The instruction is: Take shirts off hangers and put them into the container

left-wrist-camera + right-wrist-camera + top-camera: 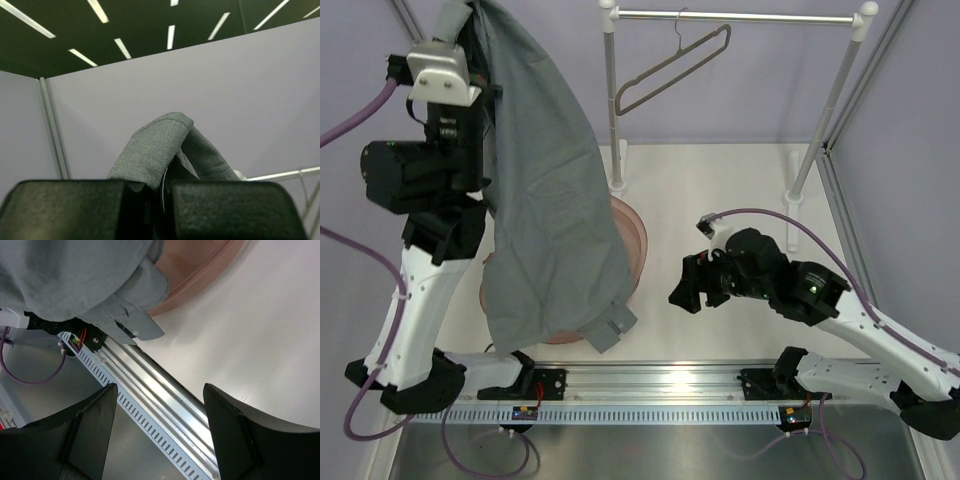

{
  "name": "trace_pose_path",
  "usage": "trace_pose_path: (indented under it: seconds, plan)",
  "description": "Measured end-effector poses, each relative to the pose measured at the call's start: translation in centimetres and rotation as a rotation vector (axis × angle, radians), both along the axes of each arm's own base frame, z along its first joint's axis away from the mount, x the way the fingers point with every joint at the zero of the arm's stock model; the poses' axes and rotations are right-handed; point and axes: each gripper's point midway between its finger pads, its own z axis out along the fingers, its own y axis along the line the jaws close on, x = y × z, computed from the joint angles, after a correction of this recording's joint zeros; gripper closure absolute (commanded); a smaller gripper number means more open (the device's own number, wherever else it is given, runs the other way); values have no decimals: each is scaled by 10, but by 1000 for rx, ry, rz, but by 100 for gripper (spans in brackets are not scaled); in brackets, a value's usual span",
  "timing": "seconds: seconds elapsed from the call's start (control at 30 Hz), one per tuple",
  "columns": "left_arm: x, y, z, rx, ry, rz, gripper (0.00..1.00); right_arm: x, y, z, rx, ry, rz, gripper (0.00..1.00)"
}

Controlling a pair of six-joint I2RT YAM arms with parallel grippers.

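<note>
The grey-green shirt (545, 190) hangs from my left gripper (460, 30), raised high at the back left and shut on a fold of the cloth (160, 145). Its body drapes down over the pinkish-brown container (638, 245), hiding most of it, and a cuff (610, 325) dangles past the tub's near rim. The thin hanger (675, 65) is bare and tilted on the garment rail. My right gripper (692, 290) hovers low to the right of the tub, open with nothing between its fingers (95, 430). In the right wrist view the shirt (75, 275) and container (200, 280) lie ahead.
The white-and-metal garment rail (740, 16) stands at the back on two poles (610, 100). An aluminium mounting rail (650, 385) runs along the near edge, also under my right gripper (160, 390). Grey walls close in both sides.
</note>
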Motion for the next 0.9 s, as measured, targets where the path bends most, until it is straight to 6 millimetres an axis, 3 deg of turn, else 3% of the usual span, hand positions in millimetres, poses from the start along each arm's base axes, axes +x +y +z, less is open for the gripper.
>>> trace_pose_path:
  seconds: [0.17,0.33,0.57,0.77,0.9]
  plan:
    - [47,17,26,-29,-48,102,100,-3,26,-18,-37,45,57,25]
    - [76,27,30,-56,-60,117,100,-4,32,-15,-12,45,62,25]
    - [85,29,22,-89,-43,69,100,-6,29,-20,1,44,57,25]
    - [92,21,-5,-73,32,23,100,-5,29,-21,11,36,57,25]
    - [85,17,-8,-62,59,-11,100,-5,31,-23,21,37,54,25]
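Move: The left hand already pinches the shirt high above the container, whose middle is about 66 cm below it and 5 cm ahead, with no clear sideways offset. The foot of the rack's left post stands roughly 28 cm ahead, 13 cm right and 68 cm below; the empty hanger is some 28 cm ahead, 27 cm right and 20 cm lower. From the right hand, the container lies about 34 cm left, 17 cm ahead and 20 cm below. Keeping its pinch on the shirt's upper end, the left hand swings forward about 9 cm over the container, quickly at first, then easing off. It rises some 3 cm along the way, then sinks slightly below its starting height. The empty right hand stays open, shifting about 3 cm left and 2 cm down, touching nothing. ##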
